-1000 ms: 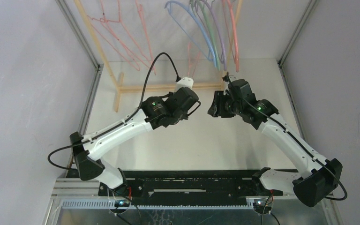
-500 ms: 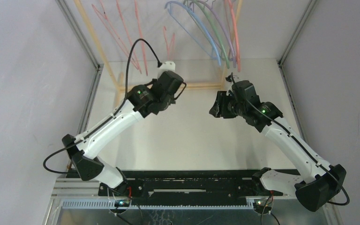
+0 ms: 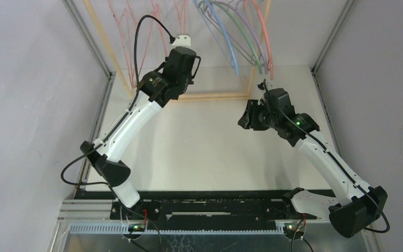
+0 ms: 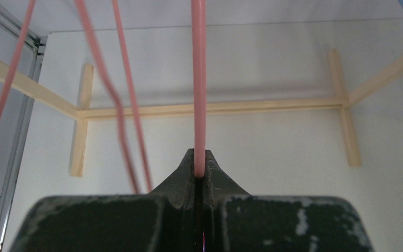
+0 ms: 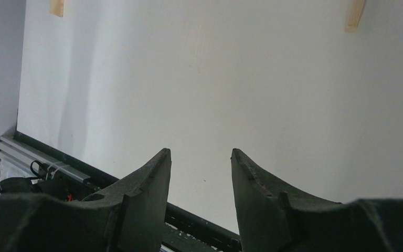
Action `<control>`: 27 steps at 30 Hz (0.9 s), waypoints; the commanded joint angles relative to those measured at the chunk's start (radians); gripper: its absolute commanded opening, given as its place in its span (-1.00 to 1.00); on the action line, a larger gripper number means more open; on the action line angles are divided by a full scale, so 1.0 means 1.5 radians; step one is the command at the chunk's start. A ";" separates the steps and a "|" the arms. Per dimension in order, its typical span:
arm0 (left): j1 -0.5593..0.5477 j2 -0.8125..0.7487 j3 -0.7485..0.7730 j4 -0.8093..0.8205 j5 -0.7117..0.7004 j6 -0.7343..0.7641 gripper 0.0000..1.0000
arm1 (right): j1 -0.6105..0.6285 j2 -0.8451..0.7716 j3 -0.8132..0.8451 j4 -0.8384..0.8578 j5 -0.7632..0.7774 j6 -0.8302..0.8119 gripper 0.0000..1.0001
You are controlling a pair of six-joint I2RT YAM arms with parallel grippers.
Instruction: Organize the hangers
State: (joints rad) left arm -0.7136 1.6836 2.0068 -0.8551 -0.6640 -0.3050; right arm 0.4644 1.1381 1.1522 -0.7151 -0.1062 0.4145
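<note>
Several salmon-pink hangers [image 3: 136,31] hang at the back left. Blue [image 3: 225,39], green [image 3: 247,39], lavender [image 3: 255,44] and another pink hanger [image 3: 266,42] hang at the back right. My left gripper [image 4: 199,157] is raised among the pink ones and is shut on a thin pink hanger rod [image 4: 198,79] that runs straight up from its tips. Two more pink hanger wires [image 4: 126,115] pass to its left, blurred. My right gripper [image 5: 200,152] stands open over the table with nothing between its fingers; in the top view the right gripper [image 3: 249,118] sits right of centre.
The wooden rack's base bars [image 4: 215,107] lie on the white table [image 3: 204,152] below the hangers, and its slanted posts [image 3: 102,37] rise at the left and right. Grey walls and metal frame rails [image 3: 328,42] close in both sides. The black mounting rail [image 3: 215,202] runs along the near edge.
My left arm has risen and swung left and back, carrying the pink hanger with it. The hanging hangers have shifted. My right arm has drifted slightly right, still open.
</note>
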 commanded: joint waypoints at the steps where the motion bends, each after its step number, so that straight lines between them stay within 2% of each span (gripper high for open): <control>1: 0.032 0.015 0.047 0.049 0.015 0.037 -0.99 | -0.014 -0.001 -0.001 0.014 -0.012 -0.012 0.09; 17: 0.103 0.130 0.189 0.028 0.081 0.067 -1.00 | -0.048 0.018 0.000 0.018 -0.034 -0.010 0.07; 27: 0.117 0.140 0.143 0.047 0.115 0.055 -1.00 | -0.061 0.022 -0.001 0.014 -0.035 -0.010 0.07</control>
State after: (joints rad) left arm -0.5488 1.9110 2.2360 -0.8417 -0.5190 -0.2276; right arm 0.3820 1.1694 1.1522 -0.7147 -0.1505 0.4129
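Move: Ahead of the left hand, which already holds a pink hanger, the free stretch of the rail lies about 20 cm farther out and 17 cm higher. The nearest hung blue hanger is some 16 cm ahead and 10 cm to the right, a little above the hand. The hung pink hangers are about 15 cm ahead and 14 cm to the left. From the right hand, that stretch of rail is roughly 32 cm ahead, 20 cm left and 31 cm up. Carrying the pink hanger edge-on, the left hand pushes forward about 8 cm towards the rail, between the hung pink and blue hangers. It bears slightly left on the way, slows, and sinks some 2 cm at the end. The shut fingers keep their pinch and the wrist hardly turns. The empty, open right hand drifts about 2 cm forward and right. ##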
